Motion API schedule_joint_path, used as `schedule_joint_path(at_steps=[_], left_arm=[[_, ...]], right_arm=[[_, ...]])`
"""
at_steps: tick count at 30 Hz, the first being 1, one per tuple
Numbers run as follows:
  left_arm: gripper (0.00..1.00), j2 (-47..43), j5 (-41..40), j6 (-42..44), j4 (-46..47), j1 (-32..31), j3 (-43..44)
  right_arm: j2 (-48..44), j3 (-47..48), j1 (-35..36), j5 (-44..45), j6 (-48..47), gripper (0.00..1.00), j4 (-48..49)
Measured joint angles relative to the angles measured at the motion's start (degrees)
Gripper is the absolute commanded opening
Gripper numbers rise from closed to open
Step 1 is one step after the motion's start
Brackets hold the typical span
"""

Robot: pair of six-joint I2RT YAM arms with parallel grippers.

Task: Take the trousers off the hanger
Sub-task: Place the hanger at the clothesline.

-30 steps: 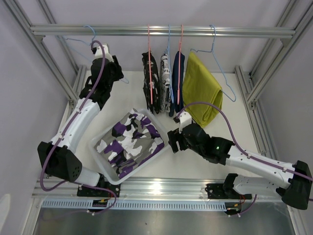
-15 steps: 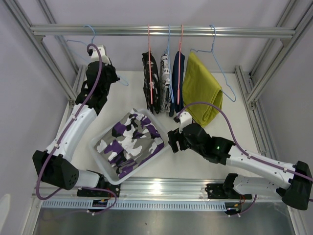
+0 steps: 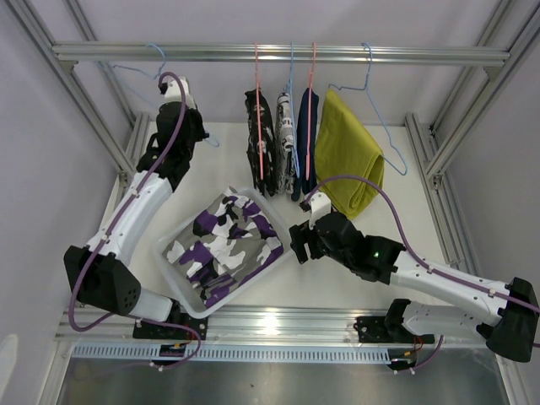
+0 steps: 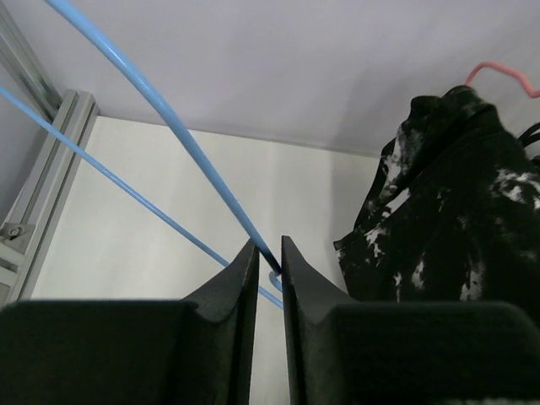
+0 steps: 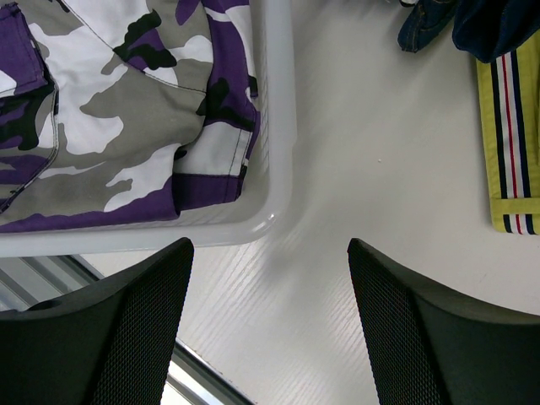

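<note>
An empty blue hanger (image 3: pixel 135 74) hangs at the left of the rail, and my left gripper (image 3: pixel 199 135) is shut on its wire (image 4: pixel 169 118) near the lower corner; the jaws (image 4: pixel 268 246) pinch the thin wire. Purple-grey-white camouflage trousers (image 3: pixel 224 240) lie in the white tray (image 3: pixel 173 274). Still hanging are black-and-white splotched trousers (image 3: pixel 257 139), white printed ones (image 3: pixel 285 126), navy ones (image 3: pixel 307 143) and mustard ones (image 3: pixel 346 156). My right gripper (image 3: pixel 302 240) stands open and empty low over the table, beside the tray's corner (image 5: pixel 278 169).
The aluminium rail (image 3: pixel 278 53) crosses the back, with frame posts at both sides. Pink hangers (image 3: pixel 258 101) and blue ones (image 3: pixel 371 84) carry the hanging pairs. The mustard pair's striped waistband (image 5: pixel 510 143) hangs over the table to the right of my right gripper.
The left jaws have closed on the blue hanger's wire, and the left arm shifted slightly and came back. The right arm has not moved.
</note>
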Motion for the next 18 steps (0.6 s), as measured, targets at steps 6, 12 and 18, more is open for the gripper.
schedule_joint_path(at_steps=[6, 12, 18], left_arm=[[0.01, 0.8, -0.1, 0.1, -1.3, 0.0, 0.1], [0.01, -0.5, 0.3, 0.3, -3.7, 0.0, 0.3], [0.01, -7.2, 1.1, 0.3, -9.7, -0.1, 0.2]], right_arm=[[0.0, 0.0, 0.0, 0.0, 0.0, 0.79, 0.0], [-0.2, 0.0, 0.0, 0.0, 0.0, 0.79, 0.0], [-1.9, 0.0, 0.1, 0.0, 0.1, 0.79, -0.1]])
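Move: The left fingertips are nearly shut around one end of the bare blue hanger's wire. The spot on the clothesline where its hook sits is about 10 cm ahead of that hand, 11 cm to its left and 20 cm above. The black-and-white trousers hang some 14 cm to its right and 9 cm ahead, slightly lower; the basket is roughly 22 cm back, 5 cm right and 30 cm down. From the right hand, the hook spot is about 35 cm ahead, 34 cm left and 36 cm up. Sinking about 1 cm first, the left hand closes its fingers fully and pinches the hanger's wire. With that grip it then draws back some 4 cm while rising 2 to 3 cm and drifting slightly left, pulling the near end of the hanger towards the robot beneath the clothesline. The wrist hardly turns. ##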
